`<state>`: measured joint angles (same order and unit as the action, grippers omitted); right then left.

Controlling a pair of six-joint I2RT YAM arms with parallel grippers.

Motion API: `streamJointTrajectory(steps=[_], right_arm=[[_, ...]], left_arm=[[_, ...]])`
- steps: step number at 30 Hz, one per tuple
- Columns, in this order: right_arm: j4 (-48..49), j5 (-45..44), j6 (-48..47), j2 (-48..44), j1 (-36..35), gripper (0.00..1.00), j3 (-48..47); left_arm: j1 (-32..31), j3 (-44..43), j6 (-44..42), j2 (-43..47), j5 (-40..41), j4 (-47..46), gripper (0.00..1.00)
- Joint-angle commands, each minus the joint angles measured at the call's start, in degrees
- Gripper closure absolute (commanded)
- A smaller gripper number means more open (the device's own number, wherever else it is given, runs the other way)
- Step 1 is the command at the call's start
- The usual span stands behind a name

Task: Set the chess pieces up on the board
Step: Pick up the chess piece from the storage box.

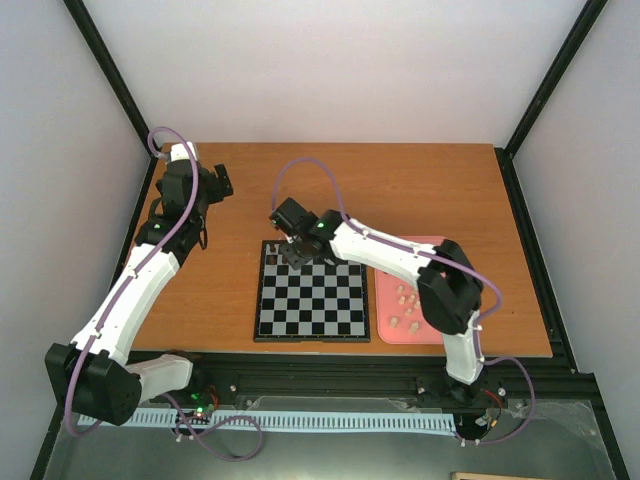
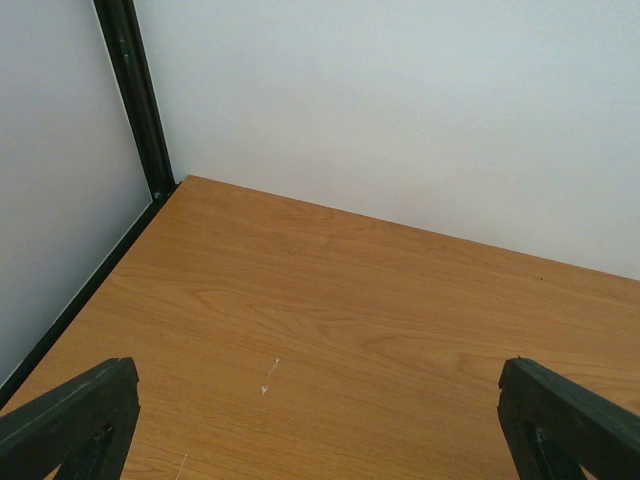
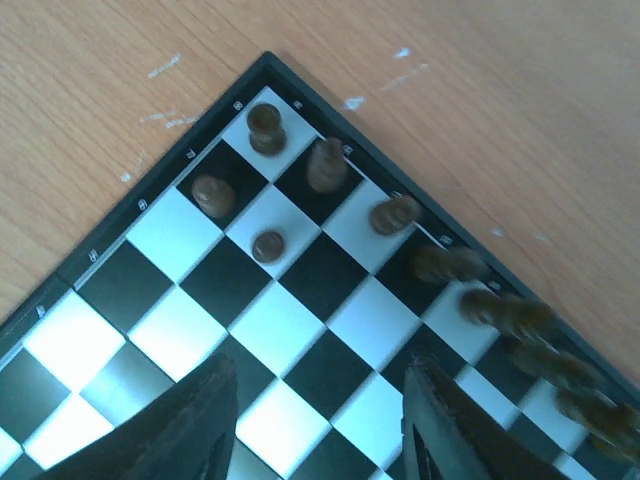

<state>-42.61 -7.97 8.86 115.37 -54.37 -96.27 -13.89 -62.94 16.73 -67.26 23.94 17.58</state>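
Note:
The checkered board (image 1: pixel 312 318) lies flat at the table's front middle. My right gripper (image 1: pixel 300 256) hovers over its far left corner, open and empty. In the right wrist view its fingers (image 3: pixel 190 420) straddle bare squares of the board (image 3: pixel 300 310). Dark brown pieces stand along the board's far edge: one in the corner (image 3: pixel 266 128), others beside it (image 3: pixel 326 165) and further right, blurred (image 3: pixel 505 312). Two small dark pieces (image 3: pixel 267 245) stand in the second row. Several pale pieces (image 1: pixel 405 300) lie in the pink tray. My left gripper (image 1: pixel 222 184) is open and empty, off at the table's far left.
The pink tray (image 1: pixel 385 318) lies against the board's right side, partly under the right arm. The left wrist view shows only bare wooden table (image 2: pixel 330 300), the white back wall and a black frame post (image 2: pixel 135 90). Black frame rails run along the table's sides.

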Motion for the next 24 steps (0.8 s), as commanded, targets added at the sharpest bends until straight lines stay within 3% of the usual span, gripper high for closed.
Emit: streamJointTrajectory(steps=[1, 12, 24], right_arm=[[1.59, -7.4, 2.56, -8.61, 1.68, 0.51, 6.29], [5.31, -9.08, 8.22, -24.43, 17.93, 0.51, 32.6], [8.08, -3.78, 7.65, -23.43, 21.23, 0.55, 39.11]], left_arm=[[-0.15, -0.69, -0.51, -0.45, -0.27, -1.43, 0.0], [-0.13, -0.69, -0.25, -0.95, -1.02, -1.61, 0.0], [-0.16, -0.78, -0.08, -1.79, -1.09, -1.68, 0.0]])
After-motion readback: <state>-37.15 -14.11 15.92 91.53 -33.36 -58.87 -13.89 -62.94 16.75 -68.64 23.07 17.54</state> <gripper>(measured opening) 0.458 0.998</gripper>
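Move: The leftmost of the dark pawns left in the pink storage box stands about 24 cm to the right gripper's right, some 1 cm back and 8 cm below. Another pawn stands roughly 3 cm to its right, and a third 4 cm to its right and 2 cm farther out. The pawn just set down on the board is about 4 cm left of the right gripper, 1 cm ahead and 7 cm below. From the left gripper the target pawn lies some 48 cm right, 10 cm back and 28 cm lower. Carry the empty right gripper fast to the right, about 24 cm, away from the pawn just placed and across the far side of the board to the storage box. Lift a couple of centimetres at first, then sink until it is over the leftmost dark pawn, turning the wrist some 30 degrees clockwise on the way; keep the fingers half open and touch nothing. ##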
